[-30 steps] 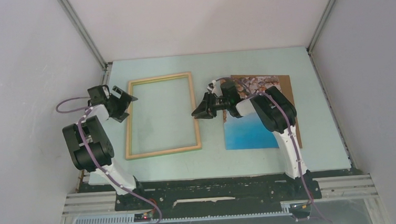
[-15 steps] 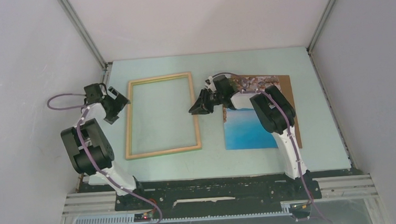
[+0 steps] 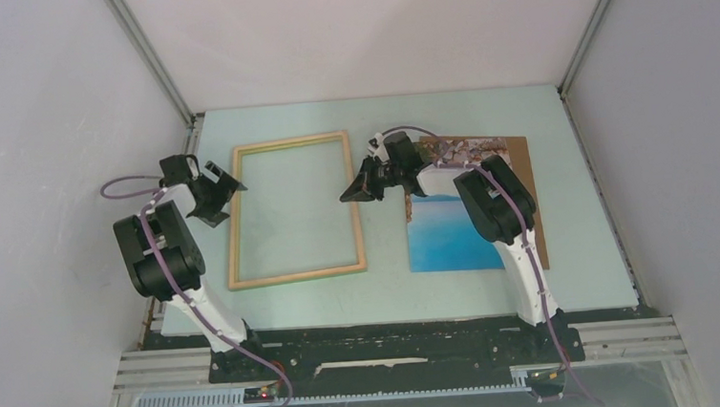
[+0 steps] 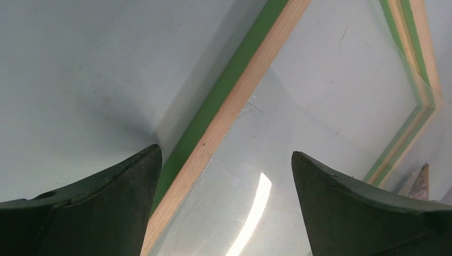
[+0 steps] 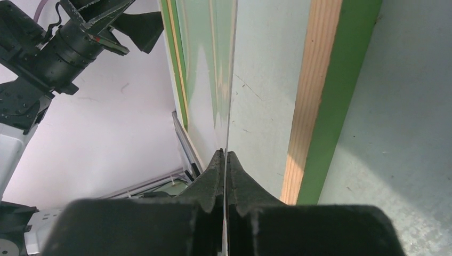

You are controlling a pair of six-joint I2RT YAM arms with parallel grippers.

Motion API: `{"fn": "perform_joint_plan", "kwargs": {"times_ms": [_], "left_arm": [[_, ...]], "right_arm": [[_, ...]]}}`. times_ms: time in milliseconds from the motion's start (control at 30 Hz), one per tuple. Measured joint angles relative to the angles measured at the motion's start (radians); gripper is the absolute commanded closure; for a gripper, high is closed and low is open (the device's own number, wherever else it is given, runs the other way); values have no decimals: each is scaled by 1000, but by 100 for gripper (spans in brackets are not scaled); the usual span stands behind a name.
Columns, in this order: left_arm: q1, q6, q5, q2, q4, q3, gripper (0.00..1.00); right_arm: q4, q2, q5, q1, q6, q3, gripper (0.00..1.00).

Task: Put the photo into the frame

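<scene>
The frame (image 3: 285, 142) lies flat at the table's left middle, pale wood face up, with a green side showing along its rail (image 4: 234, 101) (image 5: 314, 106). A thin clear pane (image 4: 320, 133) sits inside it and glints. My right gripper (image 3: 351, 193) (image 5: 225, 154) is at the frame's right rail, shut on the pane's edge (image 5: 205, 80), which runs edge-on between the jaws. My left gripper (image 3: 230, 186) (image 4: 226, 154) hangs open over the left rail, holding nothing. The photo (image 3: 449, 236) lies to the right, blue water nearest me.
A plain brown board (image 3: 523, 154) lies under the photo, showing along its right and far sides. The right arm (image 3: 500, 203) reaches across the photo's far half. White walls and metal posts (image 3: 188, 120) close in the pale table (image 3: 391, 287).
My right gripper closed its jaws onto the pane's edge and shifted slightly towards the far side. The left gripper swung out to the left, then came back over the left rail.
</scene>
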Motion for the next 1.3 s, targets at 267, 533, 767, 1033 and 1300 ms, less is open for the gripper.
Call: {"fn": "perform_joint_plan", "kwargs": {"times_ms": [267, 533, 767, 1033, 1300], "left_arm": [[0, -45, 54, 0, 34, -4, 0], [2, -86, 84, 0, 78, -29, 0], [14, -123, 122, 0, 111, -48, 0], [25, -137, 142, 0, 125, -52, 0], [28, -140, 153, 0, 131, -56, 0]], "right_arm": [[79, -35, -25, -2, 8, -47, 100], [202, -109, -44, 6, 9, -105, 100], [249, -121, -54, 11, 6, -121, 100], [260, -127, -57, 13, 5, -130, 100], [261, -137, -56, 13, 8, -132, 100]]}}
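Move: The clear sheet is already pinched by its right edge in the right fingers and tilted up. Its middle lies about 14 cm to that hand's left, 3 cm back and a few below. The frame's right bar runs some 4 cm below the hand, and the photo lies about 27 cm to its right, 4 cm back. From the left hand, the sheet's middle is about 13 cm right and 3 cm back; the frame's left bar is about 2 cm to its left and 3 below. The clear sheet's right edge, kept pinched in the shut right fingers, is raised about 6 cm, quickly at first, away from the frame's right bar, with a slight drift back and the wrist turning some 15 degrees. The left hand, wide open astride the left bar with a finger against its outer side, shifts about 1 cm right, forward and up and rolls its left side down about 10 degrees. ##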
